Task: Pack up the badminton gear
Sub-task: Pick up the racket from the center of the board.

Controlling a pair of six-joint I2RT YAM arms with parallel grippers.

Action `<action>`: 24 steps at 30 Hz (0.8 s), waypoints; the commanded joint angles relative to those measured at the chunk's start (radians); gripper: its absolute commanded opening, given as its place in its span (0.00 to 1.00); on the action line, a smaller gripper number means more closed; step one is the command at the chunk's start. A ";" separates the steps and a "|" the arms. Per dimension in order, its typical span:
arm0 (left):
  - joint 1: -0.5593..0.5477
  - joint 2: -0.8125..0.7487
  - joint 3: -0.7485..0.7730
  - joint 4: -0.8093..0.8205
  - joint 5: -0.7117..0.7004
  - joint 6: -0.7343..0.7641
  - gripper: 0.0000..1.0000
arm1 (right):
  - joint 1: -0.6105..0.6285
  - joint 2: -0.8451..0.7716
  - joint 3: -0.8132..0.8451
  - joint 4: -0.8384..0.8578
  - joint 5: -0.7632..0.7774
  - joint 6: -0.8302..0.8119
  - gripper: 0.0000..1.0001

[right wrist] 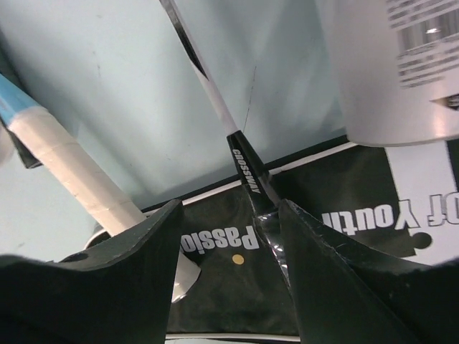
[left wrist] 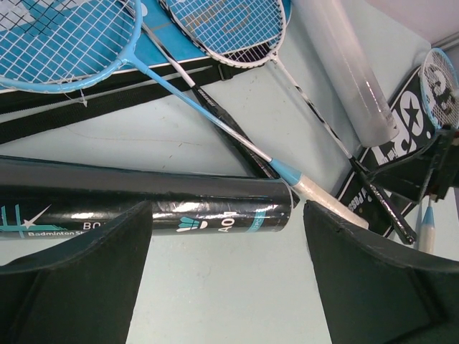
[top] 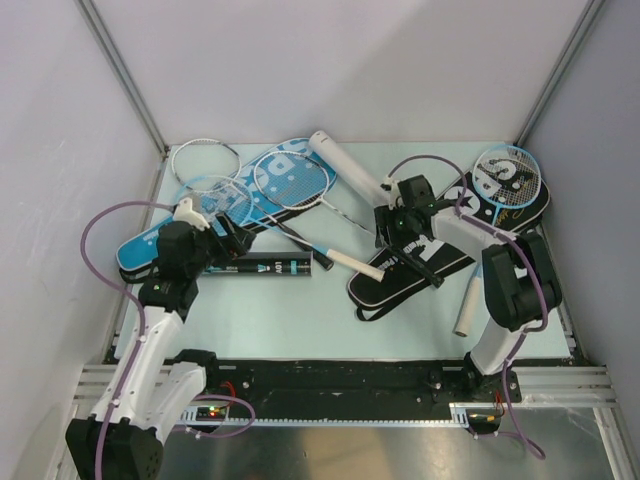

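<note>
A black shuttle tube (top: 265, 268) lies on the table left of centre. My left gripper (top: 225, 238) hovers over its left part. In the left wrist view the tube (left wrist: 179, 208) runs across just beyond the open left gripper (left wrist: 228, 218), with bare table between the fingers. My right gripper (top: 398, 232) hangs over a black cover (top: 420, 265). In the right wrist view the right gripper (right wrist: 229, 215) is open above the cover (right wrist: 215, 287). A black racket handle (right wrist: 247, 168) rests against the inner face of its right finger, and the other finger stands apart.
Three rackets overlap on a blue cover (top: 150, 250) at back left, one with a light-blue head (left wrist: 64, 43). A white tube (top: 345, 170) lies at back centre. A racket (top: 510, 180) lies on the black cover at back right. A white grip (top: 467, 305) lies near the right arm.
</note>
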 commanded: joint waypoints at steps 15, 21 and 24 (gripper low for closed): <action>-0.032 -0.003 0.010 0.008 0.012 -0.007 0.85 | 0.092 0.163 0.101 0.020 0.121 -0.062 0.59; -0.037 -0.023 -0.004 0.001 0.018 0.044 0.86 | 0.128 0.249 0.198 -0.028 0.183 -0.069 0.43; -0.050 -0.034 -0.005 -0.015 0.019 0.079 0.85 | 0.133 0.228 0.204 -0.027 0.180 -0.059 0.16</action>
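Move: The black handle of the center racket lies just below the right hand, about 1 cm ahead, level left to right and some 4 cm down. From that hand, the near end of the white tube is about 10 cm ahead, neither left nor right; the blue racket's white grip ends roughly 7 cm back and 3 cm left. The black bag's middle is some 2 cm back and 7 cm right. For the left hand the handle is about 6 cm ahead, 38 cm right and 15 cm below. Lower the open right gripper about 4 cm so its fingers straddle the racket's black handle just below the shaft, rolling the hand some 10 degrees so its left side drops. Once down, carry it about 3 cm forward and left without rising, and start closing only late in that stretch, bringing the pads in on the handle to roughly half the starting gap. ##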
